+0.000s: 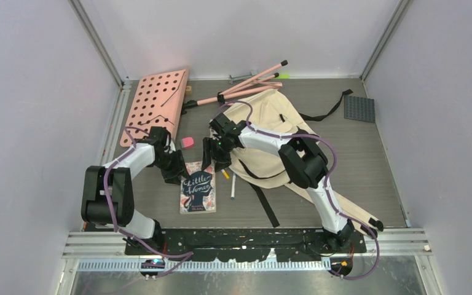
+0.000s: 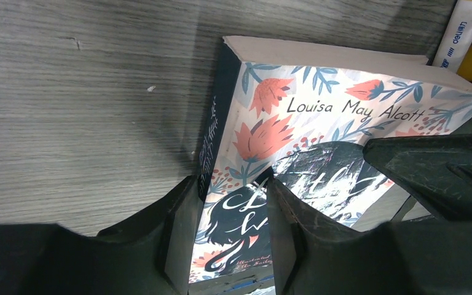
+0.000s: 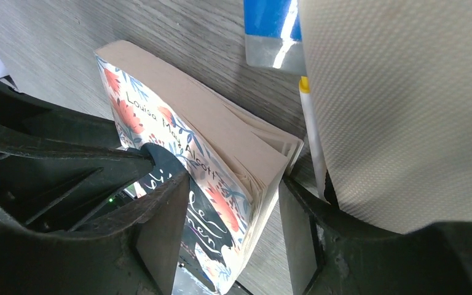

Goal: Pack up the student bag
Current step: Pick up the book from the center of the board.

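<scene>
The student bag [image 1: 269, 132] lies open-side down at the table's middle, cream cloth with black straps; its cloth [image 3: 399, 104] fills the right of the right wrist view. A paperback, "Little Women" [image 1: 198, 192], lies in front of it. My left gripper [image 1: 177, 171] stands at the book's far left corner. Its jaws [image 2: 228, 190] are partly closed, one finger outside the spine and the other over the cover [image 2: 319, 110]. My right gripper [image 1: 214, 161] straddles the far right corner, open [image 3: 233, 184]. There is a gap between one finger and the page edge [image 3: 221, 129].
Two pens [image 1: 233, 186] lie between the book and the bag, one white [image 3: 310, 135]. A pink eraser [image 1: 186, 142] sits behind the left gripper. A pink pegboard [image 1: 155, 104] and pink rods [image 1: 246, 86] lie at the back, a grey studded plate [image 1: 359, 108] back right.
</scene>
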Motion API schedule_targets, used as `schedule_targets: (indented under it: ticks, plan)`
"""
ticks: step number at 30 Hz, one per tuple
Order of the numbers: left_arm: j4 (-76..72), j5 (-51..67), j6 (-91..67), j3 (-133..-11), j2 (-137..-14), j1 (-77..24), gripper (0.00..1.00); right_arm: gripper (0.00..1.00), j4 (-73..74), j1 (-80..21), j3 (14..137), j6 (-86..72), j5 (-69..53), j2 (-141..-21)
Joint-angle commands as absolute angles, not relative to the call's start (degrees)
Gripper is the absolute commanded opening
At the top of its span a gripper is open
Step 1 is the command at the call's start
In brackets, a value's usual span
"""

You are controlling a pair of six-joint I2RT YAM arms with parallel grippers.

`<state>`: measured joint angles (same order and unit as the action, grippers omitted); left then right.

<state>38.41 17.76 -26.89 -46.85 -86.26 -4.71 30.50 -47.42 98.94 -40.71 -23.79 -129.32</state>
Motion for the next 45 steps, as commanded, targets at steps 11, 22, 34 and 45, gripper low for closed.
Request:
schedule_targets:
  ticks: [11, 22, 34, 45]
  plan:
    - [33.84, 22.5, -27.07, -47.46, -87.62, -5.37, 0.34, 0.46, 20.38, -51.22, 102.67, -40.6, -28.64, -133.24]
    - [35.68, 21.14, -26.68, -48.59, -85.24, -5.31, 0.37, 0.01, 20.11, -51.77, 102.83, -37.92, -28.15, -130.14]
    - [38.78, 19.26, -25.22, -48.95, -79.27, -4.41, 0.61, 0.01, 16.61, -51.64, 98.63, -34.14, -27.84, -122.39]
    - [41.08, 22.76, -25.85, -46.42, -65.1, -1.36, 0.86, 0.01, 12.2, -49.96, 93.68, -34.04, -26.35, -115.83]
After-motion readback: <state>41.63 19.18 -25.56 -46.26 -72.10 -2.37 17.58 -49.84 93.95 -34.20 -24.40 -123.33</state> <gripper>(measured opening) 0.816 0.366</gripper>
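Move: The Little Women book lies flat just under both hands. Its middle is about 5 cm right of and 4 cm back from the left hand, whose fingers straddle the left edge; from the right hand, at the far right corner, it is some 5 cm left and 8 cm back. From the right hand, the pink eraser is about 9 cm ahead and 9 cm left, the yellow marker 5 cm right and 3 cm back, and the blue highlighter about 6 cm ahead, 1 cm left. Leftward first and then mostly up, the right hand closes on the book's far right corner and lifts it, shifting about 3 cm left and 4.5 cm up while the wrist tilts back some 15 degrees. The left hand keeps its hold on the left edge at first, then opens wide, lets go and rises about 5 cm, quickest at the end. ##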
